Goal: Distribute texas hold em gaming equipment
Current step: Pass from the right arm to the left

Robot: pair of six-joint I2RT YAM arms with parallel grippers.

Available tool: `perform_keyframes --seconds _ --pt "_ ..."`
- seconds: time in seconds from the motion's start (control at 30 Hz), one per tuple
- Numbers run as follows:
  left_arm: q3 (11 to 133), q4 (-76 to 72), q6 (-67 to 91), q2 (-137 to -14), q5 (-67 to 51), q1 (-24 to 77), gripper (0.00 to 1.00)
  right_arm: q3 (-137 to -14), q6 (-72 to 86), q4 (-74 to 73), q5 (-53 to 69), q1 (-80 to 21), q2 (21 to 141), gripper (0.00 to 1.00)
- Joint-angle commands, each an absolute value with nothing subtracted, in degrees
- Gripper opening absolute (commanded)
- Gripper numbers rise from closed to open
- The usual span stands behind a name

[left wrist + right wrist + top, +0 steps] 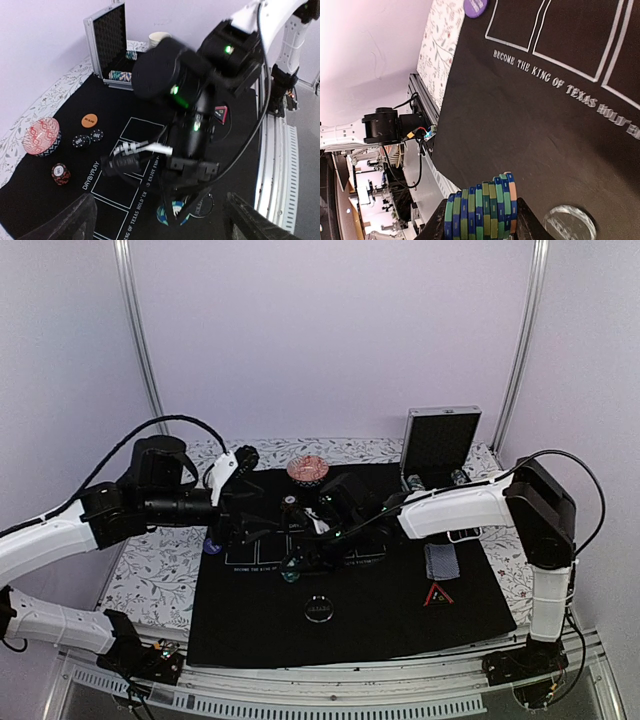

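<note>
My right gripper (481,227) is shut on a stack of teal and blue striped poker chips (480,212), held edge-on just above the black mat (520,115). From above, that gripper (298,562) hovers over the mat's printed rectangles with the teal chips (290,575) under it. My left gripper (160,230) is open and empty, hanging left of the right gripper (228,530) and looking at it. An orange button (89,120), two black chips (81,141), a red chip stack (60,173) and the red-edged triangle (220,113) lie on the mat. Playing cards (441,560) lie at the right.
The open silver case (440,440) stands at the back right with chips in it. A red patterned round box (308,470) sits at the mat's far edge. A clear round disc (319,609) lies near the front, and a purple button (212,547) at the mat's left edge.
</note>
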State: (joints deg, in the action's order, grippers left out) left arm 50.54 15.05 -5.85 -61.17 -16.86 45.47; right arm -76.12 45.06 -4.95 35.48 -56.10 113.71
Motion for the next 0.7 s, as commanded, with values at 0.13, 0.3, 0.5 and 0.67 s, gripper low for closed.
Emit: perform_keyframes --seconds 0.13,0.3,0.5,0.67 --pt "46.54 15.54 2.23 -51.23 -14.71 45.53 0.89 -84.30 49.80 0.24 39.20 -60.69 124.91 0.02" --pt "39.74 11.34 14.93 -50.62 -22.62 46.37 0.84 -84.16 51.95 2.32 40.02 -60.82 127.30 0.02" --pt "34.51 10.84 17.52 -52.48 -12.56 53.17 0.81 -84.83 50.64 0.50 41.34 -60.19 129.06 0.03" --pt "30.03 6.31 16.73 -54.61 -5.02 57.69 0.86 -80.89 51.15 2.51 41.86 -58.68 128.24 0.04"
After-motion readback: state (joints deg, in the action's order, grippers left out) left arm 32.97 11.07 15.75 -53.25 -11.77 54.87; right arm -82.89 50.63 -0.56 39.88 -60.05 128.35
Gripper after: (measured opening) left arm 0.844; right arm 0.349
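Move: The left hand, empty, has the chip stack it is to take about 14 cm below it, 5 cm to its right and 2 cm back. On the mat, the dealer button lies about 4 cm back, 9 cm right and 25 cm down; the purple chip is about 14 cm ahead, 15 cm left and equally low. From the right hand, holding the stack, the left gripper is some 14 cm up, 5 cm left and 2 cm ahead. Right lowers the still-gripped chip stack 7 cm, drifting left; left, open, lifts briefly, then sinks and draws back. ##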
